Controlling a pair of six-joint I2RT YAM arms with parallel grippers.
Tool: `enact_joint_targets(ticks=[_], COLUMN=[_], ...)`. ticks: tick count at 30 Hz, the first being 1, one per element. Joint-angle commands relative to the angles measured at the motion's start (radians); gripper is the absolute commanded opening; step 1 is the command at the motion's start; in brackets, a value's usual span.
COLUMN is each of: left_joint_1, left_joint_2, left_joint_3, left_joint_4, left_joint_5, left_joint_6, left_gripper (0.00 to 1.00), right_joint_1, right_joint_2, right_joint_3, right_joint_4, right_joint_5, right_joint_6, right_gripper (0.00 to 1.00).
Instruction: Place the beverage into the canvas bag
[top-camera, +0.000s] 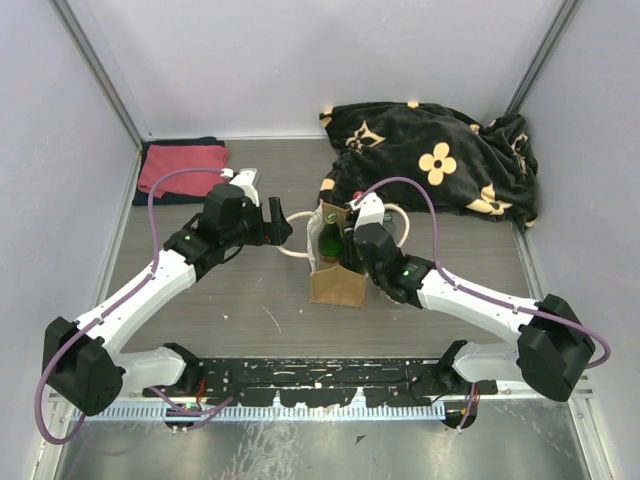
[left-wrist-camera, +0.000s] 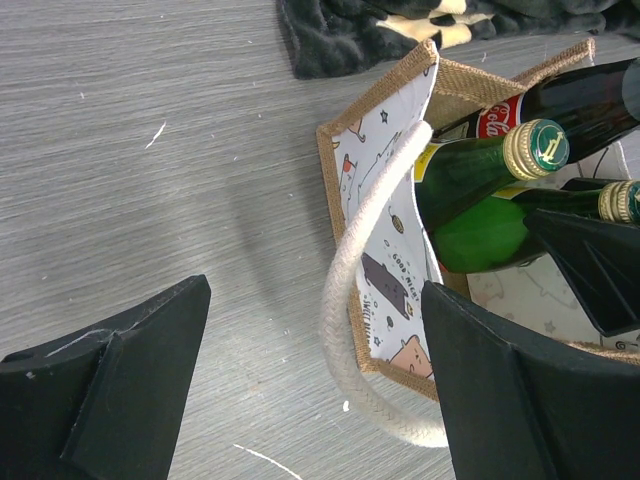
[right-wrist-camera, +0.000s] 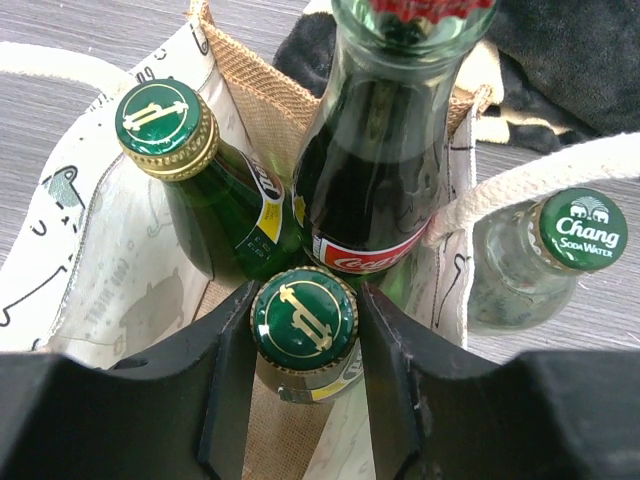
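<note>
The tan canvas bag (top-camera: 335, 285) stands upright mid-table with its printed lining (right-wrist-camera: 100, 260) showing. Inside it are a green bottle (right-wrist-camera: 165, 125), a cola bottle (right-wrist-camera: 375, 170) and a second green bottle, the beverage (right-wrist-camera: 303, 320). My right gripper (right-wrist-camera: 303, 345) is shut on that beverage's neck just below its green cap, down in the bag's mouth. My left gripper (left-wrist-camera: 315, 290) hangs open at the bag's left side. The cream rope handle (left-wrist-camera: 345, 290) loops between its fingers, close to the right finger (left-wrist-camera: 500, 390), untouched.
A clear Chang soda-water bottle (right-wrist-camera: 580, 230) stands just outside the bag's right wall. A folded red towel (top-camera: 182, 165) lies at the back left. A black flowered blanket (top-camera: 430, 155) is heaped at the back right. Enclosure walls ring the table.
</note>
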Motion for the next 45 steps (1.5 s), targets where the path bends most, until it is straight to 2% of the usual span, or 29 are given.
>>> enact_joint_targets(ticks=[1,7,12,15,18,30,36,38,40,42,44,45], left_joint_1=[0.002,0.002,0.001,0.001,0.001,0.001,0.001,0.002,0.002,0.002,0.001,0.001], left_joint_2=[0.0,-0.003,-0.008,-0.01,-0.01,-0.016,-0.025,-0.028,-0.033,-0.037,-0.04,-0.043], left_joint_3=[0.005,0.0,-0.003,-0.003,-0.002,0.003,0.006,0.006,0.008,0.009,0.009,0.009], left_joint_4=[0.032,0.035,0.037,0.037,0.039,0.035,0.026,0.026,0.021,0.018,0.016,0.013], left_joint_5=[0.014,0.018,0.021,0.024,0.029,0.037,0.036,0.035,0.034,0.033,0.031,0.031], left_joint_6=[-0.007,-0.006,-0.006,-0.005,-0.006,-0.008,0.0,0.004,0.006,0.01,0.013,0.014], left_gripper=[0.93,0.93,0.93,0.93,0.93,0.93,0.93,0.93,0.93,0.93,0.93,0.93], right_joint_1=[-0.003,-0.003,-0.003,-0.002,-0.001,0.005,0.023,0.023,0.014,-0.027,-0.086,-0.118], right_joint_2=[0.006,0.025,0.011,0.002,-0.012,-0.05,-0.092,-0.104,-0.112,-0.119,-0.118,-0.118], right_joint_3=[0.02,0.028,0.055,0.084,0.103,0.126,0.255,0.314,0.371,0.423,0.475,0.499], right_joint_4=[0.144,0.13,0.109,0.076,0.053,0.022,-0.047,-0.08,-0.13,-0.197,-0.282,-0.347], right_joint_5=[0.025,0.015,0.017,0.011,-0.001,-0.016,0.057,0.112,0.161,0.148,0.137,0.113], right_joint_6=[0.0,-0.002,-0.018,-0.037,-0.047,-0.073,-0.101,-0.123,-0.146,-0.147,-0.121,-0.131], right_gripper=[0.01,0.02,0.3,0.42,0.49,0.58,0.6,0.66,0.78,0.86,0.98,1.0])
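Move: Inside the canvas bag, the right hand still has the green bottle by its neck, the bottle's middle about 8 cm straight below it; the bag's middle is about 10 cm below and 2 cm left. Cola stands about 6 cm ahead and 1 cm right, the other green bottle some 3 cm ahead and 5 cm left, the soda bottle outside the bag about 3 cm ahead and 8 cm right. From the left hand the bag is about 12 cm right, 2 cm back and 12 cm below. Keeping its pinch on the green bottle's neck almost in place at first, the right hand then opens its fingers, lets go and rises clear of the bag and bottle tops, slowly and then fast, some 17 cm in all. The fingers end nearly wide open, the wrist tipping up by about 15 degrees. ##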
